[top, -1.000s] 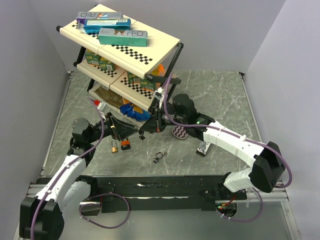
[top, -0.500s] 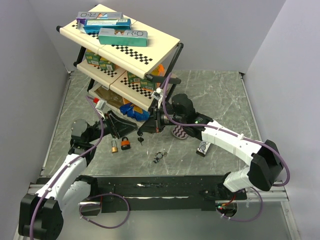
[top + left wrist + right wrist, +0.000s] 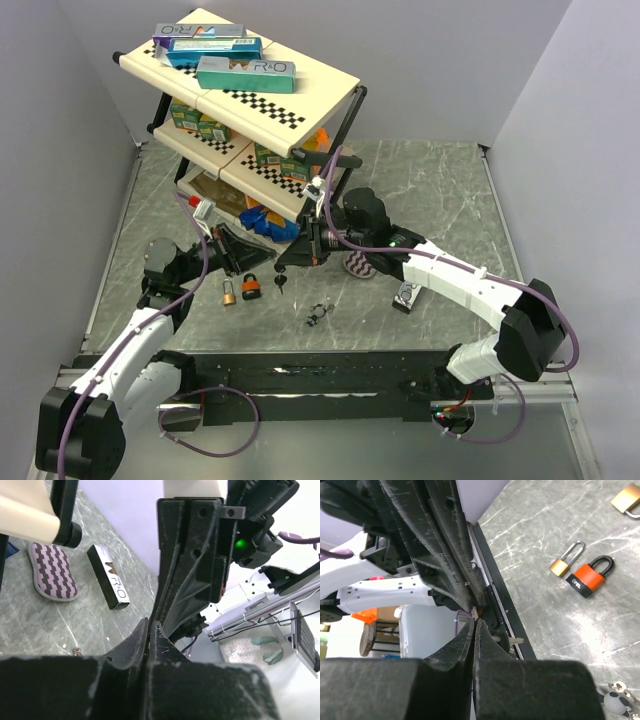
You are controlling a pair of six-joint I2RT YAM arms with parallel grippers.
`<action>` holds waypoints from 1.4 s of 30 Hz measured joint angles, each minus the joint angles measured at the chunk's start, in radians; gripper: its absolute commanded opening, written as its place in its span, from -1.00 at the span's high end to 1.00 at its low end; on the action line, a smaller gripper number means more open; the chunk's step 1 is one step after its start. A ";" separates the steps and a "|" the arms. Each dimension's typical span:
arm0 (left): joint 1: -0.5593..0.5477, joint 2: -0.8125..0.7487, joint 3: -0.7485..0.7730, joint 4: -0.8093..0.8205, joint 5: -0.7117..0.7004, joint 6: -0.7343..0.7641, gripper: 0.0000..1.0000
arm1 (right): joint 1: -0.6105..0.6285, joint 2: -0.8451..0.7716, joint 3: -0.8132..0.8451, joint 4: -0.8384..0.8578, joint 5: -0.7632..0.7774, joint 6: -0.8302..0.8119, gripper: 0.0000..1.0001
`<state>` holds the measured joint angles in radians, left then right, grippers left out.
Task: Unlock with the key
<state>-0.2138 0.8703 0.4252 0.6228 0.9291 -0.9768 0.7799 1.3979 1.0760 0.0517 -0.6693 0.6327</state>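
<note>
My two grippers meet tip to tip over the marble table in front of the shelf. The left gripper (image 3: 267,262) (image 3: 149,624) is shut, its jaws pressed together. Facing it, the right gripper (image 3: 284,266) (image 3: 474,622) is shut too. A small black-headed key (image 3: 280,283) (image 3: 516,640) shows just below the two tips; I cannot tell whether either gripper holds it. An orange padlock (image 3: 251,287) (image 3: 587,577) and a brass padlock (image 3: 229,294) (image 3: 562,565) lie on the table just left of the key.
A three-tier shelf rack (image 3: 240,90) with boxes stands at the back left, close behind the grippers. A small key ring (image 3: 318,313) lies nearer the front. A purple striped pad (image 3: 358,266) (image 3: 52,572) and a dark box (image 3: 404,297) (image 3: 109,577) lie under the right arm.
The left gripper has gone from wide open to shut at the right gripper's tip. The key now sits slightly lower in the top view. The right arm has barely moved.
</note>
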 measured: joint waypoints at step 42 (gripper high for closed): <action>-0.006 0.011 0.002 -0.016 -0.001 0.014 0.98 | 0.028 0.050 0.024 -0.068 -0.015 -0.081 0.23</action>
<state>-0.2195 0.8814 0.4267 0.6064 0.9283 -0.9630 0.8082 1.4483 1.0996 -0.0162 -0.6846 0.5514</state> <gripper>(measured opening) 0.026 0.386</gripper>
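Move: The keys hang between the two hands, one key held at both sets of fingertips: they lie about 2 cm to the left hand's right and 2 cm below it, and 1 cm left of the right hand, 2 cm below. On the table some 24 cm below, counted from the right hand, are the orange padlock about 9 cm left and 5 cm ahead, the small gold padlock 14 cm left and 4 cm ahead, and the keychain 6 cm right and 1 cm back. Downward about 2 cm goes the right hand, its already shut fingers opening to roughly two fifths and letting go of the key; late on it also edges about 1 cm back and 1 cm left, towards the left fingertips, staying around the key's black head. The left hand stays in place with its fingers shut on the key. ##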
